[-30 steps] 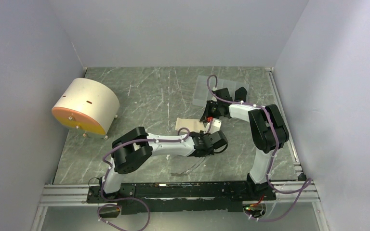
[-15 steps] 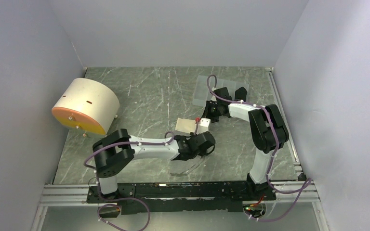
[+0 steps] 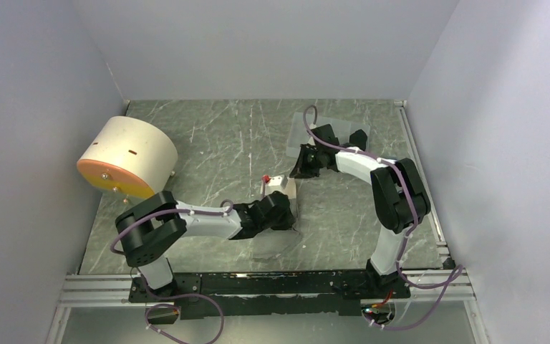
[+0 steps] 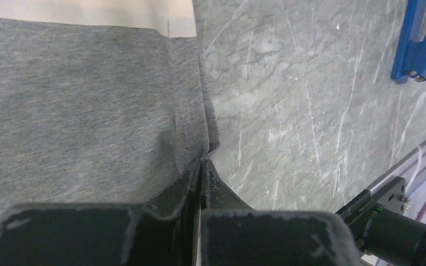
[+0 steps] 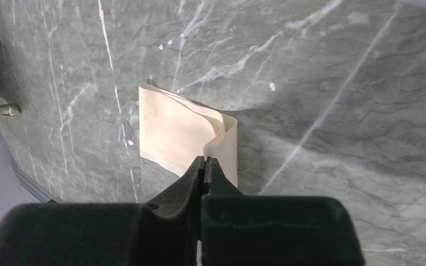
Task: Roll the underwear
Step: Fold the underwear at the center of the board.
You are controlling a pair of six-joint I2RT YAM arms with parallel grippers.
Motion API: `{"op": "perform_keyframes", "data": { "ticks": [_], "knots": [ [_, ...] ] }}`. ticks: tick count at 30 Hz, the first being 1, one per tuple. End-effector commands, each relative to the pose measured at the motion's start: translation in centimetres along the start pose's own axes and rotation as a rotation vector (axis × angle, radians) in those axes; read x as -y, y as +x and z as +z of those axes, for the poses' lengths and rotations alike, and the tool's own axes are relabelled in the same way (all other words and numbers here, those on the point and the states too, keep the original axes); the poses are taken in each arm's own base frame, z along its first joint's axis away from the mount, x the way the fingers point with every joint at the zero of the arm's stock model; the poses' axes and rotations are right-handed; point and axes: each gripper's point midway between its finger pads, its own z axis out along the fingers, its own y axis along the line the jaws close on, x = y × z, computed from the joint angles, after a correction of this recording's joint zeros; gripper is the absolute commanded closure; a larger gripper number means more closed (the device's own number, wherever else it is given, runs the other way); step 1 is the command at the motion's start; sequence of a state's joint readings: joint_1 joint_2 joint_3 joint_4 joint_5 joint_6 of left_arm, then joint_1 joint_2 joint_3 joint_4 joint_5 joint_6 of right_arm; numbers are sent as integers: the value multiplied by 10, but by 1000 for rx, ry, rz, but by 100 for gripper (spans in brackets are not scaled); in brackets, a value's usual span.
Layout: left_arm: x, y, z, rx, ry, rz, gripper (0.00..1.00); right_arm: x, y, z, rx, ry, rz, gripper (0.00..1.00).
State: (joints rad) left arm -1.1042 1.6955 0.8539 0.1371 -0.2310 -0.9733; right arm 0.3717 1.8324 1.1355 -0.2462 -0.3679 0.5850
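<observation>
The underwear is grey cloth (image 4: 77,105) with a cream waistband (image 4: 89,12). In the top view only its cream part (image 3: 278,183) stands out from the green marble table (image 3: 208,136). My left gripper (image 4: 201,164) is shut on the grey side edge, and the cloth bunches at its tips. From above, the left gripper (image 3: 293,213) lies low at mid-table. My right gripper (image 5: 204,160) is shut on the folded, curling waistband (image 5: 172,130). In the top view the right gripper (image 3: 298,172) sits just behind the cloth.
A cream drum with an orange face (image 3: 125,158) lies at the left wall. A clear plastic sheet (image 3: 302,132) lies at the back and the underwear's grey cloth near the front rail. A blue part (image 4: 419,39) shows beside the rail.
Both grippers have closed on the underwear. The left arm has swung left, dragging the cloth with it. The right gripper has followed to the left, and less cream cloth shows now.
</observation>
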Motion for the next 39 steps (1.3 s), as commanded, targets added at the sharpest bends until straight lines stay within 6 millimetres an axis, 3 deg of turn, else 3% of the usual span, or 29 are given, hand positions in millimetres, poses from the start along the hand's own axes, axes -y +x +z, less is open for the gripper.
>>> {"op": "perform_keyframes", "data": {
  "ticks": [1,14,21,39],
  "knots": [
    [26,-17,-15,32,162,-109,95,-24,-23,-11,87,17,-21,100],
    [-11,-31,-41,66,139,-216,95,-38,-22,6,120,173,-48,100],
    [-42,-29,-51,73,73,-241,95,-50,-14,20,111,196,-63,100],
    [-88,-24,-65,91,-34,-255,95,-71,2,52,63,210,-106,97]
  ]
}}
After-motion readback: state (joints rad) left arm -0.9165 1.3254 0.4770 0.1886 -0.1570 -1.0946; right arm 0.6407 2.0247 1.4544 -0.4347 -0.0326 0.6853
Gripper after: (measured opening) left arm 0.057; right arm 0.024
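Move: Both hands already pinch the underwear's right edge, 3 to 4 cm off the table. The underwear's centre, towards which they fold that edge, lies about 7 cm left of the left hand and 2 cm ahead, and about 7 cm left of the right hand and 14 cm back. From the right hand, the flat waistband is some 3 cm back and 6 cm left, the clear tray 12 cm ahead and 11 cm right, and the black roll 10 cm ahead and 21 cm right. Together the two hands carry the pinched right edge leftward across the underwear in a low arc, the left hand at the leg end travelling about 10 cm, rising some 3 cm halfway and sinking back, the right hand at the waistband going about 8 cm with a rise near 2 cm and ending a little lower than it began. Both keep their fingers shut on the cloth while their wrists roll 10 to 15 degrees, left side down, and the left hand also swings slightly counter-clockwise. ##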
